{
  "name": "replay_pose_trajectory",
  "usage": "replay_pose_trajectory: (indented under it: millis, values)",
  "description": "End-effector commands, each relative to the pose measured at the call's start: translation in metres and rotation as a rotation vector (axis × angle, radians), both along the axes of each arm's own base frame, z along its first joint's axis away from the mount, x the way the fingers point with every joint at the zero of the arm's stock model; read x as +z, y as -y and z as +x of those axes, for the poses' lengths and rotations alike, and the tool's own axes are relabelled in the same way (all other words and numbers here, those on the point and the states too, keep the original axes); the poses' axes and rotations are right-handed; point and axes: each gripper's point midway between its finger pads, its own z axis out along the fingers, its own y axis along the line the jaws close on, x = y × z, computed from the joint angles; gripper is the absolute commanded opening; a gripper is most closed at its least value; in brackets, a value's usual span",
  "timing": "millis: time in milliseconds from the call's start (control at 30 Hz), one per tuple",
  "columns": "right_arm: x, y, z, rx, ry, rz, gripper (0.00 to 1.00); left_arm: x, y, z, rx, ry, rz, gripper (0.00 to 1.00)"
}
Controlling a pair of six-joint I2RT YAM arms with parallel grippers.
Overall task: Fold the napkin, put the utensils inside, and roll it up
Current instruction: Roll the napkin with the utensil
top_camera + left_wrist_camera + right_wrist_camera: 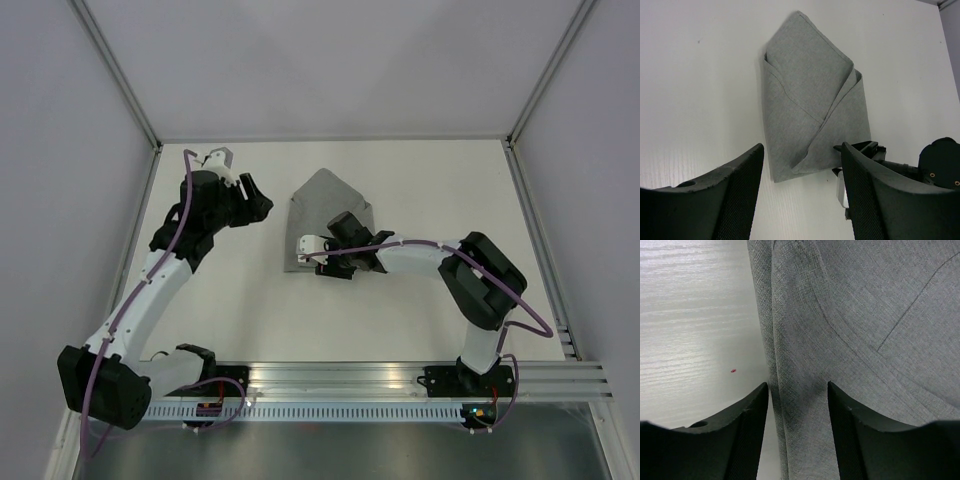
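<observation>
The grey napkin (pixel 325 205) lies folded into a pointed packet at the middle of the table. It shows whole in the left wrist view (pixel 810 100) and fills the middle and right of the right wrist view (pixel 855 325). No utensils show in any view. My right gripper (pixel 330 245) is open and low over the napkin's near edge, its jaws (pixel 799 390) either side of a folded edge. My left gripper (pixel 262 197) is open and empty to the left of the napkin, with the cloth ahead between its jaws (pixel 802 152).
The right arm's gripper body (pixel 920 167) shows at the napkin's near right corner in the left wrist view. White table (pixel 240 290) all round, with walls at the back and sides and a metal rail (pixel 400 385) along the near edge.
</observation>
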Motion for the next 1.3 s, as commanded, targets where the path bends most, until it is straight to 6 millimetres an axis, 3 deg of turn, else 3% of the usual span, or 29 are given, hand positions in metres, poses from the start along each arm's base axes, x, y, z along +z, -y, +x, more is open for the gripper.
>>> replay_pose_trajectory:
  millis: [0,300,433,667,833,1100,1267]
  values:
    - [-0.016,0.005,-0.002,0.035,-0.019,-0.031,0.57,0.003,0.007,-0.008,-0.064,0.047,0.016,0.68]
    - [-0.032,0.018,-0.015,0.057,-0.123,-0.106,0.47,0.012,0.021,-0.023,-0.151,0.103,0.007,0.7]
    - [-0.038,0.021,-0.018,0.061,-0.153,-0.142,0.43,0.027,0.024,-0.031,-0.178,0.159,-0.005,0.7]
    - [-0.051,0.034,-0.029,0.057,-0.233,-0.209,0.26,0.049,0.034,-0.043,-0.235,0.258,-0.003,0.71]
    - [-0.055,0.038,-0.035,0.055,-0.332,-0.224,0.18,0.073,0.045,-0.051,-0.263,0.377,-0.005,0.7]
    - [-0.055,0.045,-0.036,0.047,-0.472,-0.206,0.14,0.12,0.068,-0.083,-0.397,0.664,-0.012,0.69]
    - [-0.057,0.056,-0.036,0.031,-0.546,-0.206,0.12,0.133,0.079,-0.102,-0.485,0.781,0.016,0.67]
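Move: Right between and just under the open right fingers runs the napkin's near edge, about 1 cm back and 1 cm down. From this hand the napkin's middle is about 13 cm ahead, its near left corner some 10 cm left and 1 cm back, and its near right corner 11 cm right and 1 cm back. From the left hand, high up, the gripped stretch of edge lies about 15 cm right, 4 cm back and 23 cm down. Closing on the near edge of the napkin, the right fingers pinch its layers while the hand stays almost in place, sinking less than 1 cm; its wrist then tips over forward some 15 degrees, the fingertips swinging back towards the base. The empty left hand dips briefly, then rises about 10 cm, drawing back 9 cm and right 7 cm as it tilts up and turns clockwise, fingers open. ##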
